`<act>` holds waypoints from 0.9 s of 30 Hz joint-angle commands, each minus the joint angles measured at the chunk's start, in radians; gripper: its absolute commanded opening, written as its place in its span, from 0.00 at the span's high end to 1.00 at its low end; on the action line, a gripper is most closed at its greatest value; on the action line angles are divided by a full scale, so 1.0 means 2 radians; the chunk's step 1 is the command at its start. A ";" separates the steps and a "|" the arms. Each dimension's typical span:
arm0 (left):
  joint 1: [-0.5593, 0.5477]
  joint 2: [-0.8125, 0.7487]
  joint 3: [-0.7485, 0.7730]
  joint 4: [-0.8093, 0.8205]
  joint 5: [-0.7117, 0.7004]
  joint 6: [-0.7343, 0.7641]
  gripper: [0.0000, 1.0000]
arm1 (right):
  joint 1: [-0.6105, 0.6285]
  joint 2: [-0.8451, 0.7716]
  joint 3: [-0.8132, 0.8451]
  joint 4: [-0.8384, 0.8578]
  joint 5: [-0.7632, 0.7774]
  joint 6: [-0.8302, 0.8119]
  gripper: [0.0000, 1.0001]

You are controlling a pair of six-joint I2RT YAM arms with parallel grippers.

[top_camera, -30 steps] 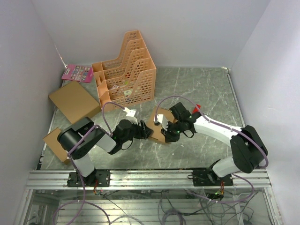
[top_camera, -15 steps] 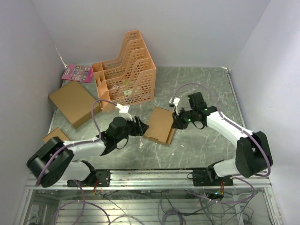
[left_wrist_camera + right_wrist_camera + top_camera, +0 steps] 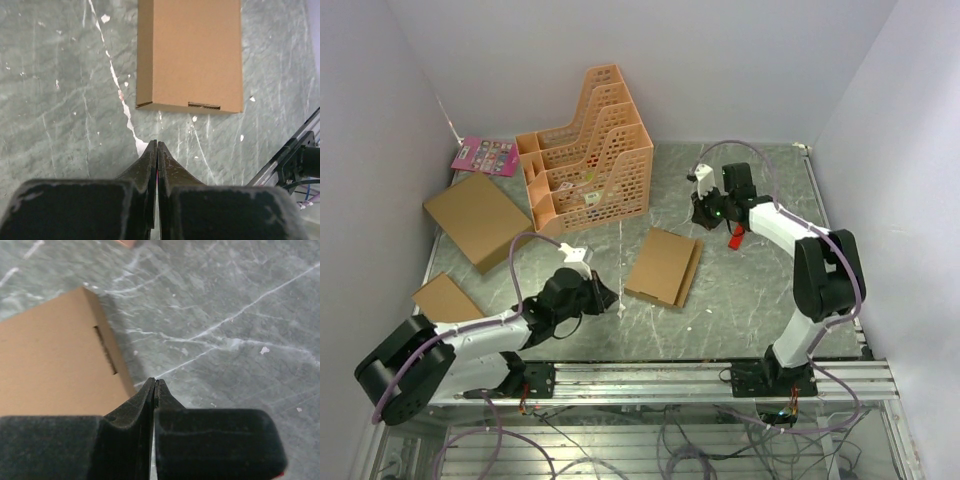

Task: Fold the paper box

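The paper box point(image 3: 662, 266) lies closed and flat on the grey marble table, a plain brown shallow rectangle with a slot in its side. No gripper touches it. My left gripper point(image 3: 612, 299) rests low to its left, fingers pressed together with nothing between them. In the left wrist view the box point(image 3: 190, 55) sits ahead of the shut left gripper point(image 3: 157, 145). My right gripper point(image 3: 700, 220) hovers past the box's far right corner, also shut and empty. The right wrist view has the box point(image 3: 55, 360) at the left, close beside the right gripper point(image 3: 155, 382).
An orange mesh file rack point(image 3: 588, 150) stands at the back. A larger flat brown box point(image 3: 478, 220) and a smaller brown box point(image 3: 445, 297) lie at the left, a pink card point(image 3: 485, 155) behind them. A small red object point(image 3: 735, 237) lies under the right arm.
Both grippers have let go of the box and drawn back, left toward the near left, right toward the far right. Both jaws have shut. The box now lies flat.
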 commanded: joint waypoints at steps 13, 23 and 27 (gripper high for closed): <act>-0.009 0.180 0.114 -0.038 0.002 0.021 0.91 | -0.003 0.067 0.020 -0.069 -0.045 -0.122 1.00; -0.001 0.211 0.172 -0.122 -0.035 0.051 0.90 | -0.002 0.017 -0.024 -0.113 -0.059 -0.161 1.00; 0.010 0.234 0.192 -0.136 -0.032 0.067 0.90 | -0.004 -0.024 -0.058 -0.135 -0.059 -0.185 1.00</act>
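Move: The folded paper box lies flat, its middle about 8 cm ahead of the left hand, 12 cm to its right and some 5 cm below. From the right hand it is roughly 12 cm back, 9 cm left and 7 cm down. The red block lies about 3 cm back and 9 cm right of the right hand, 8 cm lower; the orange rack stands some 11 cm ahead of it and 27 cm left, about level in height. Both shut grippers sink about 5 cm, left pushing the box's near-left corner forward, right its far edge back. ##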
